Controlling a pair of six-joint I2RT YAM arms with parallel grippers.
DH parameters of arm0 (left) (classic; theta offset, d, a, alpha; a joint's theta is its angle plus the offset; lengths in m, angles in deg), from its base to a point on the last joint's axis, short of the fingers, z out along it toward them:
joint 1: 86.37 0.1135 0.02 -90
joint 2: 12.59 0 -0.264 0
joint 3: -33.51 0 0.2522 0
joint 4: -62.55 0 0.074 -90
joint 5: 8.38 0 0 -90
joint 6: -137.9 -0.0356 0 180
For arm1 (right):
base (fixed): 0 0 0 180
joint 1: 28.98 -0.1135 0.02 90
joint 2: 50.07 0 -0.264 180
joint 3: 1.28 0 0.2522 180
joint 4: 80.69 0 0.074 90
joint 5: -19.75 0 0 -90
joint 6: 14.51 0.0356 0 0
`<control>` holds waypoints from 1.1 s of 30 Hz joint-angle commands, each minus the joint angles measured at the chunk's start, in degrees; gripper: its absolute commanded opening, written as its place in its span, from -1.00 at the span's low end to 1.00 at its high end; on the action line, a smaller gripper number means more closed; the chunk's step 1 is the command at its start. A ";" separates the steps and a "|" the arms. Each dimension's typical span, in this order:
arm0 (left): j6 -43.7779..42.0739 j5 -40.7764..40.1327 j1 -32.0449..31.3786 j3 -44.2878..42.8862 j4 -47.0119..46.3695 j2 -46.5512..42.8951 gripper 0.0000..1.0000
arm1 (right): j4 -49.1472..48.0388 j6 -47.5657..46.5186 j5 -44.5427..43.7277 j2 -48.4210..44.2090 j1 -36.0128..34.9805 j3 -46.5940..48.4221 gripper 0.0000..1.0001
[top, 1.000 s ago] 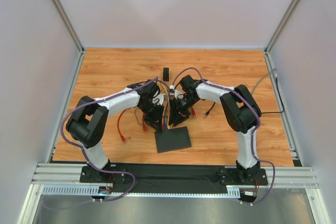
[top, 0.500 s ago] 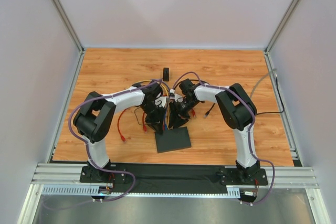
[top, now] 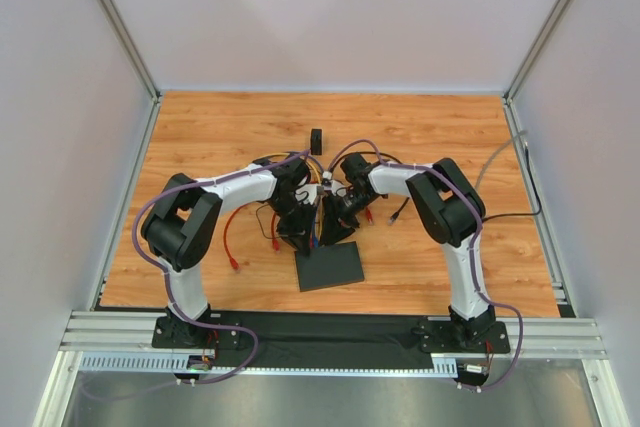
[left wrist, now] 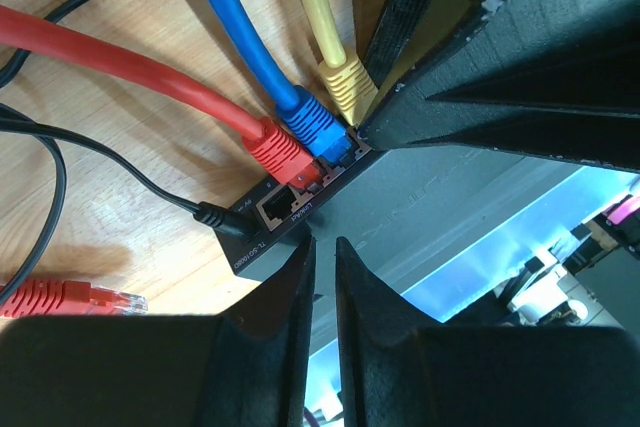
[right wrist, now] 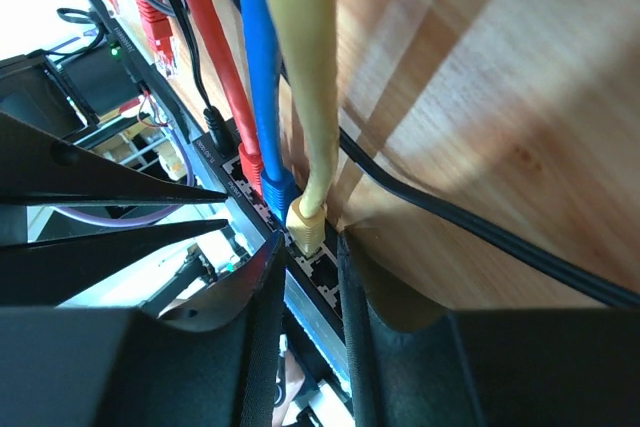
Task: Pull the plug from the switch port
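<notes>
The switch [top: 330, 267] is a flat black box lying between the two arms. Red [left wrist: 283, 157], blue [left wrist: 318, 133] and yellow [left wrist: 345, 87] plugs sit side by side in its ports. My left gripper [left wrist: 322, 245] rests at the switch's port edge [left wrist: 290, 222] beside the red plug. Only a thin slit separates its fingers, and nothing is in it. My right gripper [right wrist: 308, 244] is open, its fingers [right wrist: 268, 277] on either side of the yellow plug [right wrist: 305, 223]. I see no firm contact with that plug.
A small black cube [top: 316, 140] stands behind the grippers. Loose red cables lie at the left [top: 230, 243] and a loose red plug [left wrist: 70, 297] lies near the switch. A black power lead [left wrist: 215, 215] enters the switch. Another black cable [top: 515, 214] runs off right.
The right gripper's jaws have narrowed around the yellow plug, and it has edged closer to the switch. The left arm's elbow shifted early on; its gripper stays on the switch.
</notes>
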 commanded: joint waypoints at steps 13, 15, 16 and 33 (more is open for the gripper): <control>-1.27 -0.69 -0.48 -1.88 1.25 0.86 -0.57 | -6.39 3.58 1.37 1.19 -0.27 -2.39 -0.92; -1.27 -0.69 -0.48 -2.06 1.34 0.95 -0.57 | -8.14 4.72 1.28 0.76 -0.27 -3.01 -1.00; -1.27 -0.69 -0.66 -1.97 1.25 1.03 -0.57 | -8.67 4.90 1.28 0.67 -0.36 -3.28 -1.00; -1.62 -0.69 -1.45 -1.62 2.30 2.44 -0.54 | -22.38 16.76 -7.68 -7.86 -0.01 -9.69 -1.00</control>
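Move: The yellow plug sits in its port right at the right hand's tips: level with them, about 1 cm to the left and 1 cm lower. Left of it along the switch's port row come the blue plug, about 1 cm on, the red plug, some 3 cm on, and the black power plug, roughly 5 cm on and 1 cm nearer the base. From the left hand the yellow plug lies about 4 cm right, 3 cm ahead and 2 cm below. The yellow plug is taken between the right fingers, which close from a part-open gap as the hand eases about 1 cm left and barely down; with the grip kept, the hand then turns some 10 degrees clockwise and draws about 1 cm forward, away from the switch's port side. The left hand stays with its fingertips on the switch's top, giving back barely half a centimetre. ##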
